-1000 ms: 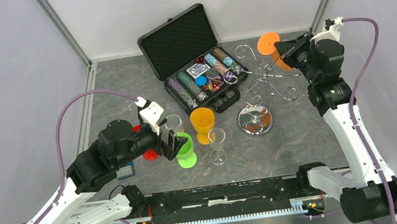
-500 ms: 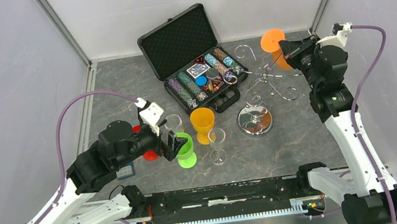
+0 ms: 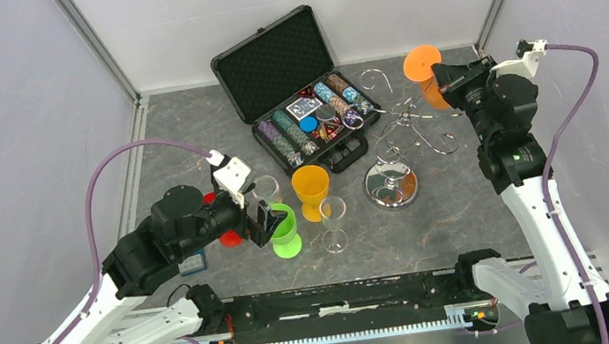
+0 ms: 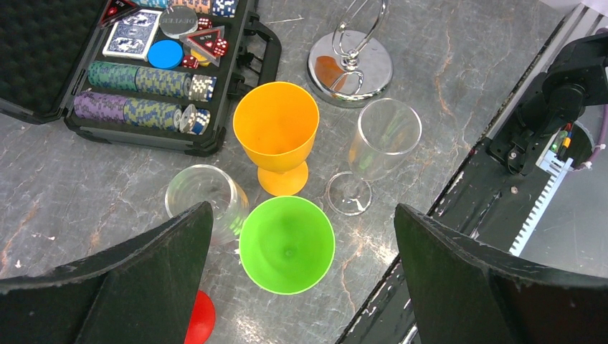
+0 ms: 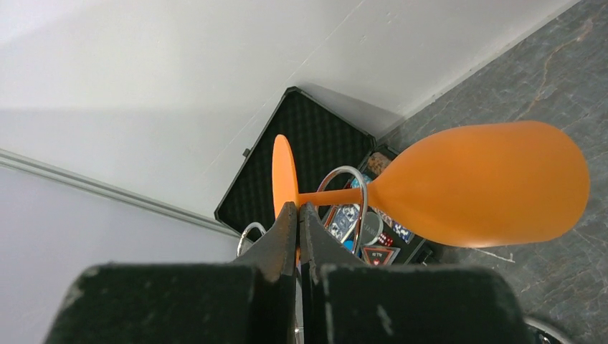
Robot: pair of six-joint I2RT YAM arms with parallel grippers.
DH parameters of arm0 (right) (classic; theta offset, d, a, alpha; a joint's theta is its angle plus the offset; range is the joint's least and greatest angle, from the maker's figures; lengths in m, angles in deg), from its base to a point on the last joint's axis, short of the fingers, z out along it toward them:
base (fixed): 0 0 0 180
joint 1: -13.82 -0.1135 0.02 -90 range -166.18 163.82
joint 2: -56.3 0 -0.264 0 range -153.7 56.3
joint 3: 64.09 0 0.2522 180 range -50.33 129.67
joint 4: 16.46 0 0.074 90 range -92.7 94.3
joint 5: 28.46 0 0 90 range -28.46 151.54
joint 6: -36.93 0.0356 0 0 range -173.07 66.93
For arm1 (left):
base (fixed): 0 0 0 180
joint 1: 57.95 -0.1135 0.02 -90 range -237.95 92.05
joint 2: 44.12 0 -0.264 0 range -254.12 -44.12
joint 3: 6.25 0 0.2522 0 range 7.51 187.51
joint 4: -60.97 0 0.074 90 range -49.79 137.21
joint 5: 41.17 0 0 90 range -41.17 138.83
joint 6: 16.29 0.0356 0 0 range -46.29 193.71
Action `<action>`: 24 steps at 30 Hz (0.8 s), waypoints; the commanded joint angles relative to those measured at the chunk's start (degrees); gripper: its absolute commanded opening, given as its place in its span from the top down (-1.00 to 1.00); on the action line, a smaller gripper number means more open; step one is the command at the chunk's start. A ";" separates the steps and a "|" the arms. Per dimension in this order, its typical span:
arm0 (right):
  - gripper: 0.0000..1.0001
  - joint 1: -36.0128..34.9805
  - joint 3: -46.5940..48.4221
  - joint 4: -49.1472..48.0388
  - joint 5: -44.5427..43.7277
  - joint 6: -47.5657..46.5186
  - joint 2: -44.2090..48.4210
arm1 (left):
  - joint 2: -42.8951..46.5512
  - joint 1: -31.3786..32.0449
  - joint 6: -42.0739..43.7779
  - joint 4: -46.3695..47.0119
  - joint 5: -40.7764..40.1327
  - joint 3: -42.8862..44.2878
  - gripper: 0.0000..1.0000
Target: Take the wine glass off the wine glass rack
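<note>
The orange wine glass (image 3: 422,61) hangs upside down in the air at the back right, above the curled arms of the chrome wine glass rack (image 3: 390,186). My right gripper (image 3: 442,79) is shut on the edge of its round foot. In the right wrist view the jaws of that gripper (image 5: 297,209) pinch the foot disc, the orange bowl (image 5: 487,186) points right, and the stem runs through a chrome hook loop (image 5: 363,188). My left gripper (image 3: 268,223) hangs open over a green glass (image 4: 287,244), holding nothing.
An open black chip case (image 3: 299,92) stands behind the rack's mirrored base (image 4: 350,68). A yellow-orange goblet (image 3: 311,184), a clear wine glass (image 3: 332,213), a clear tumbler (image 4: 201,197) and a red glass foot (image 4: 199,319) crowd the left gripper. The black front rail (image 3: 344,300) runs below.
My right gripper stayed shut on the orange glass's foot and shifted a little to the right, carrying the glass with it. The left arm has not moved.
</note>
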 commanded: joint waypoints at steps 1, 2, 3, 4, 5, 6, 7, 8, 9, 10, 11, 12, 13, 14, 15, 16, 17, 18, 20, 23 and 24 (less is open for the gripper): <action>1.00 0.13 0.08 -0.65 3.28 2.12 1.64 | 0.30 0.36 2.55 3.40 -0.99 -0.09 -1.00; 1.00 0.14 -0.35 -1.04 4.04 2.98 2.08 | 0.32 0.36 2.59 3.51 -1.05 -0.11 -1.00; 1.00 0.10 -1.07 -1.76 5.46 3.82 2.62 | 0.22 0.36 2.52 3.57 -1.08 -0.09 -1.00; 1.00 0.05 -1.76 -2.90 6.57 4.76 3.03 | 0.24 0.36 2.59 3.49 -1.11 -0.09 -1.00; 1.00 0.11 -1.87 -3.27 7.56 5.37 3.26 | 0.17 0.36 2.54 3.57 -1.16 -0.12 -1.00; 1.00 0.07 -1.85 -3.67 8.52 5.96 3.27 | 0.16 0.36 2.53 3.68 -1.16 -0.10 -1.00; 1.00 0.13 -1.81 -3.93 9.51 6.56 3.38 | 0.08 0.36 2.52 3.75 -1.15 -0.09 -1.00; 1.00 0.13 -1.85 -4.55 10.17 7.22 3.48 | -0.02 0.36 2.45 3.76 -1.16 -0.09 -1.00; 1.00 0.14 -1.86 -5.13 10.65 7.51 3.60 | -0.03 0.36 2.50 3.83 -1.19 -0.08 -1.00; 1.00 0.15 -1.81 -5.34 10.92 7.77 3.81 | -0.07 0.36 2.37 3.84 -1.17 -0.09 -1.00; 1.00 0.18 -1.93 -5.84 10.90 8.03 3.92 | -0.09 0.36 2.39 3.84 -1.23 -0.09 -1.00; 1.00 0.13 -2.16 -6.10 10.86 8.22 4.03 | -0.20 0.36 2.33 3.84 -1.18 -0.09 -1.00; 1.00 0.14 -2.40 -7.84 11.16 8.65 3.99 | -0.22 0.36 2.28 3.85 -1.19 -0.09 -1.00; 1.00 0.12 -2.61 -8.93 11.84 9.25 3.84 | -0.20 0.36 2.20 3.88 -1.23 -0.01 -1.00; 1.00 0.17 -2.89 -9.91 12.76 9.93 3.44 | -0.18 0.36 2.20 3.82 -1.25 0.00 -1.00; 1.00 0.13 -3.27 -11.42 14.50 11.16 3.05 | -0.09 0.36 2.13 3.84 -1.26 0.02 -1.00; 1.00 0.12 -3.70 -12.90 16.21 12.64 2.77 | 0.02 0.36 2.16 3.84 -1.33 0.09 -1.00; 1.00 0.12 -4.23 -14.73 17.16 13.74 2.38 | 0.22 0.36 2.04 3.92 -1.46 0.09 -1.00; 1.00 0.12 -4.98 -17.59 18.66 15.72 1.84 | 0.46 0.36 1.88 4.01 -1.62 0.09 -1.00; 1.00 0.13 -5.13 -20.59 19.78 16.99 0.91 | 0.78 0.35 1.71 4.28 -1.83 0.09 -1.00; 1.00 0.16 -5.22 -22.41 20.12 17.18 0.54 | 0.86 0.36 1.62 4.37 -1.86 0.09 -1.00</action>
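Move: Roughly 6 cm left of the right hand and 4 cm back, some 5 cm below it, lies the rack's hub; the hand already holds the orange wine glass upside down by its foot. The rack's far-left hook stands some 12 cm left and 4 cm ahead, equally low. The poker case lies on the table, about 21 cm left and 15 cm ahead. From the idle left hand, the hub is around 16 cm ahead, 30 cm right and a little higher. Carrying the orange glass upside down by its pinched foot, the right hand sweeps about 5 cm left, across the far side of the rack towards its far-left hook, easing back and rising some 2 cm each. The wrist turns counter-clockwise a good 15 degrees and rolls its left side up by nearly as much; the fingers stay shut. ##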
